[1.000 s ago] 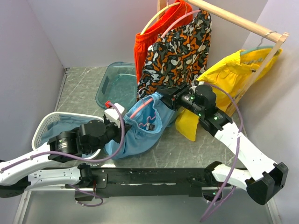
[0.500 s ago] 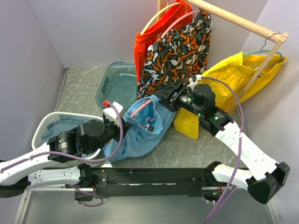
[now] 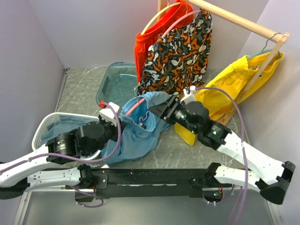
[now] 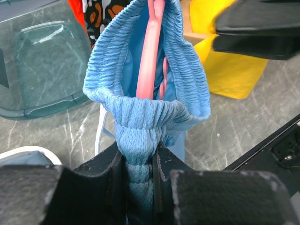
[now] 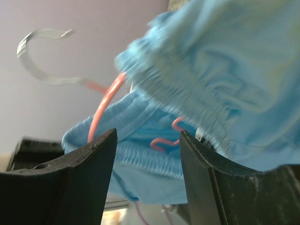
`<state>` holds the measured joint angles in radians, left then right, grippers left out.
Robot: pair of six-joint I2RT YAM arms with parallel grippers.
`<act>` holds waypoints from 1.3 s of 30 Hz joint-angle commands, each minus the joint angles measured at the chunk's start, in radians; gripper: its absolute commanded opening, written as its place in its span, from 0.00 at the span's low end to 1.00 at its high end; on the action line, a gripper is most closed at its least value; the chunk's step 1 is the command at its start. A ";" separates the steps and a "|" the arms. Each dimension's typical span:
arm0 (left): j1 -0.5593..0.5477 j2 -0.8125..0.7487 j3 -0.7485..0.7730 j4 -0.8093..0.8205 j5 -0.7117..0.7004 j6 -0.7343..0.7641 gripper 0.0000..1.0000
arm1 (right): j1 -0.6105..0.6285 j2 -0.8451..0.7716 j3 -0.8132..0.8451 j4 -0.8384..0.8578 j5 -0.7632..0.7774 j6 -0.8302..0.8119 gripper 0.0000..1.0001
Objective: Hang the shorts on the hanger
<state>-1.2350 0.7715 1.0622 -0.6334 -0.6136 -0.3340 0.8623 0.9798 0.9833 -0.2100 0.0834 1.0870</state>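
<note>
The light blue shorts [image 3: 137, 133] hang bunched between the two arms, just above the table. My left gripper [image 3: 117, 125] is shut on a gathered fold of their elastic waistband [image 4: 139, 154]. The pink hanger [image 4: 149, 61] runs up inside the open waistband, and a short piece of it shows from above [image 3: 136, 107]. My right gripper [image 3: 158, 110] sits at the waistband's right side. In the right wrist view its gripper [image 5: 147, 154] is open, with the shorts [image 5: 220, 70] and the hanger's wavy bar [image 5: 165, 140] beyond the fingers. The metal hook [image 5: 37, 65] points away.
A wooden rail [image 3: 234, 18] at the back right carries orange shorts [image 3: 145, 42], camouflage shorts [image 3: 180, 51] and yellow shorts [image 3: 225, 86]. A clear teal tub [image 3: 115, 82] stands behind the blue shorts. A white mesh basket [image 3: 47, 124] holding duller blue cloth lies at the left.
My right gripper has opened, letting go of the waistband, and swung left and nearer. The shorts' waistband shifted left with the hanger. The left gripper kept its hold.
</note>
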 commanded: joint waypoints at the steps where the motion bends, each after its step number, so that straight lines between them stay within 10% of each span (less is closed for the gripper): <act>1: -0.004 0.029 0.058 0.093 0.006 0.024 0.01 | 0.081 -0.053 -0.020 0.054 0.197 -0.171 0.63; 24: -0.003 0.366 0.510 0.218 0.054 0.292 0.01 | 0.366 -0.346 -0.201 0.075 0.362 -0.584 0.60; 39: 0.278 0.827 1.025 0.322 0.385 0.440 0.01 | 0.380 -0.403 -0.227 -0.037 0.277 -0.639 0.59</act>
<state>-0.9783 1.5467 1.9652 -0.5026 -0.3309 0.0402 1.2346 0.5995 0.7654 -0.2340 0.3988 0.4831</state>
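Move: The left hand holds the light blue shorts and pink hanger by the waistband; the empty stretch of the wooden rod lies about 28 cm ahead, 32 cm to its right and 18 cm above. The camouflage shorts hang some 22 cm ahead and 17 cm right, the yellow shorts about 9 cm ahead and 34 cm right, both near hand height. From the right hand that rod gap is roughly 25 cm ahead, 22 cm right, 17 cm up. Left hand, still pinching, lifts shorts up, right and forward about 25 cm towards the rod; open right hand retreats. ##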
